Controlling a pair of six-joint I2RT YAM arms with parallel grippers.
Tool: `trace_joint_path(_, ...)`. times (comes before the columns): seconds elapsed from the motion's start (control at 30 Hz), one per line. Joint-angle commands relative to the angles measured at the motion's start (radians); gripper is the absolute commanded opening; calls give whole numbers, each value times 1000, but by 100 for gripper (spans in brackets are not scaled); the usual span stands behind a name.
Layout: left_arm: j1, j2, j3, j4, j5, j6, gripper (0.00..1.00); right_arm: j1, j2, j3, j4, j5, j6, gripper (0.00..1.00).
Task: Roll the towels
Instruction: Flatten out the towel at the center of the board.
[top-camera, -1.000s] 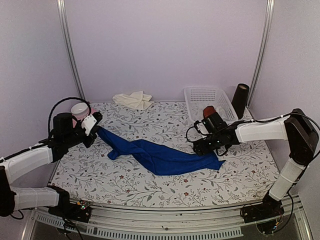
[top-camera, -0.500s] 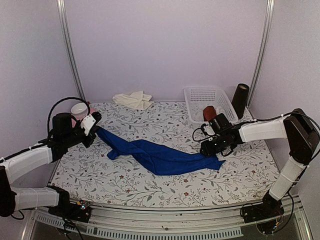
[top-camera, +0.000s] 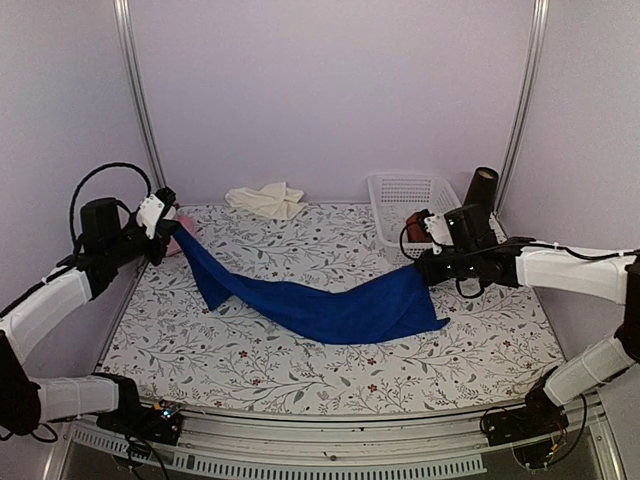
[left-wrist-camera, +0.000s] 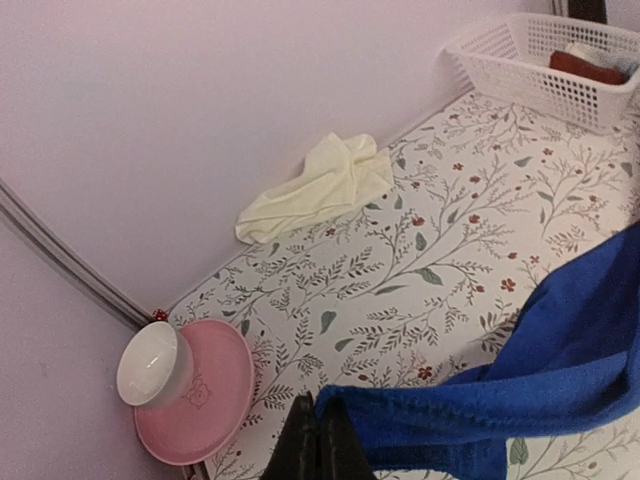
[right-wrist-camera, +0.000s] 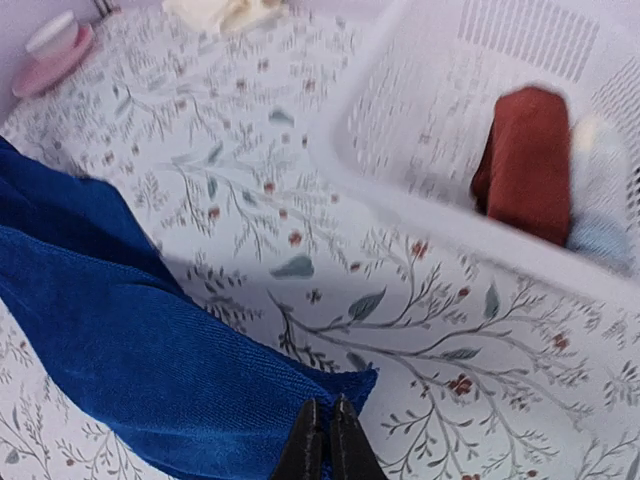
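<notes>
The royal blue towel (top-camera: 330, 305) hangs stretched between both arms, sagging to the flowered table (top-camera: 300, 370) in the middle. My left gripper (top-camera: 172, 232) is shut on its left corner (left-wrist-camera: 345, 412) near the back left. My right gripper (top-camera: 420, 268) is shut on its right corner (right-wrist-camera: 350, 385) just in front of the basket. The cream towel (top-camera: 266, 198) lies crumpled at the back wall, also seen in the left wrist view as a cream towel (left-wrist-camera: 320, 185).
A white basket (top-camera: 415, 205) at the back right holds a dark red roll (right-wrist-camera: 528, 160) and a pale roll (right-wrist-camera: 605, 190). A black cylinder (top-camera: 481, 200) stands beside it. A pink plate with a white cup (left-wrist-camera: 165, 375) sits at the back left corner.
My right gripper has shut on the blue towel's right corner and lifted it up and right. The left arm pulled its corner back and left, stretching the towel.
</notes>
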Motion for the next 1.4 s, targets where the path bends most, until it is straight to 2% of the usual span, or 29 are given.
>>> trace_joint_path(0.0,93,-18,81,-52,52,-61,0,-4,-271,-107,205,114,-62,2)
trace_joint_path(0.13,152,-27,66,-74,92,-63,0,-4,-368,-192,253,25,-54,2)
trace_joint_path(0.33,161,-43,19,-150,131,-3,0,10,-300,-251,185,-147,-10,2)
trace_joint_path(0.53,161,-54,-5,-171,119,10,0,182,-217,-264,123,-184,-37,2)
trace_joint_path(0.77,161,-20,-8,-172,122,12,0,385,-3,-162,10,-268,-106,4)
trace_joint_path(0.87,163,-18,-16,-167,123,13,0,438,66,-113,-47,-267,-149,14)
trace_joint_path(0.97,163,-19,-19,-164,127,13,0,463,86,-77,-108,-240,-160,18)
trace_joint_path(1.1,162,-23,-29,-155,124,17,0,462,31,-60,-166,-177,-136,38)
trace_joint_path(1.23,163,-24,-37,-149,127,14,0,449,-43,-50,-144,-26,-58,62)
trace_joint_path(1.37,164,-28,-39,-149,126,14,0,378,3,4,-123,0,71,62)
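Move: Pinching one corner of the blue towel, the right hand will take it to bare board roughly 19 cm back, 11 cm left and 9 cm below. The towel's loose corner hangs 4 cm back and 5 cm right, 9 cm lower; the basket's middle is 21 cm ahead, 4 cm right and 6 cm down. From the left hand, holding the opposite end, that spot is about 18 cm back, 36 cm right and 20 cm down. Upward first, by about 12 cm, the right arm flicks its pinched towel corner, then sweeps it back, left and down to the near part of the board, turning some 40 degrees counter-clockwise. There its fingers open and it backs off up and forward. The left hand keeps its end, swinging up and left, then sinking to finish slightly lower, left and back. ##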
